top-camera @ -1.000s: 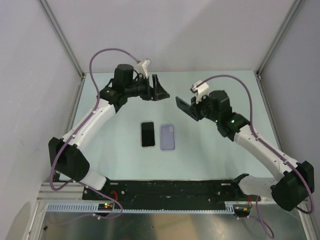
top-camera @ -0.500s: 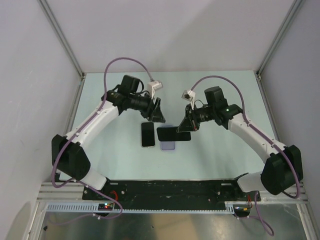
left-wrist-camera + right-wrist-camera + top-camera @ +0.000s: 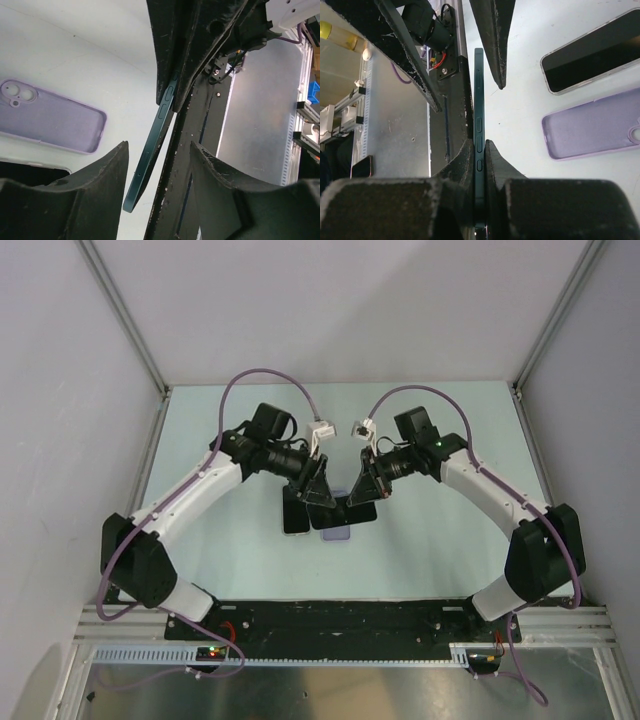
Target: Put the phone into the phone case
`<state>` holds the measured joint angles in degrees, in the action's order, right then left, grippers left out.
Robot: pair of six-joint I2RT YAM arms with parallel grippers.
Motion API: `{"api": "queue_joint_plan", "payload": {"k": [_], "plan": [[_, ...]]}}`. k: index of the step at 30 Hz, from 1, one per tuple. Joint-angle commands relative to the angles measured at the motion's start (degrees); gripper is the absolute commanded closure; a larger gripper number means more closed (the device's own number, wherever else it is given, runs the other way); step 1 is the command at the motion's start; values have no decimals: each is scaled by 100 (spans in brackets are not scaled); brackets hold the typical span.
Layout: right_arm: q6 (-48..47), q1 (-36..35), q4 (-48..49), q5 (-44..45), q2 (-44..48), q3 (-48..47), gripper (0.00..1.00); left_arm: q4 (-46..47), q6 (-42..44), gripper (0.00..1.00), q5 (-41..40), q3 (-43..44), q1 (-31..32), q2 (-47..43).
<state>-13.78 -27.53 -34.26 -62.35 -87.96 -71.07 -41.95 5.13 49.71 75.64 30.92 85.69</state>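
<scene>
My right gripper (image 3: 479, 150) is shut on one end of a slim dark teal phone (image 3: 479, 95), held edge-on above the table. Its free end sits between the fingers of my left gripper (image 3: 160, 175), which is open with a gap on each side of it. In the top view the two grippers meet at mid-table, left (image 3: 318, 490) and right (image 3: 360, 487), over the teal phone (image 3: 352, 512). Below lies an empty lavender phone case (image 3: 50, 117) (image 3: 592, 127), inside up. Next to it a black-screened, pale-edged phone (image 3: 590, 55) (image 3: 295, 520) lies flat.
A black rail (image 3: 340, 618) carrying the arm bases runs along the near edge. Grey walls and metal posts (image 3: 125, 320) close in the pale green table (image 3: 450, 540) on the left, back and right.
Both arms have swung in to the table's centre. The right one carried the teal phone down over the case. The left gripper's fingers narrowed around the phone's free end.
</scene>
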Motion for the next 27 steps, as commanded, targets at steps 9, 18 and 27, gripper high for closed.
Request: {"api": "queue_joint_plan", "payload": {"k": [9, 18, 27], "plan": [[-501, -32, -489, -533, -370, -879, 100, -25, 101, 56, 439, -177, 143, -146], [-400, 25, -498, -478, -605, -1123, 97, -14, 27, 97, 486, -281, 212, -100], [1173, 382, 1061, 1042, -571, -961, 17, 1588, -1838, 100, -566, -1068, -13, -684]]}}
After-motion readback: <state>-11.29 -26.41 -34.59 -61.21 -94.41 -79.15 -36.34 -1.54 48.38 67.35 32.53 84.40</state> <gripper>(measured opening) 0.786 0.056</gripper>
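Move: The teal phone, still pinched by the right hand, reaches between the left hand's open fingers; its middle is about 5 cm right of the left hand, 1 cm back and 2 cm lower, and 3 cm left, 1 cm back and 2 cm lower from the right hand. The empty purple case lies some 20 cm below, 7 cm ahead and 4 cm right of the left hand; the black phone is 11 cm left of the case and 1 cm farther out. The left fingers close from half open and pinch the near end of the teal phone while the right hand holds it almost still. Then the right fingers open wide and let go, that hand drawing away forward about 4 cm. Meanwhile the left hand, having eased back under 2 cm, keeps its grip and sinks about 3 cm towards the purple case. ##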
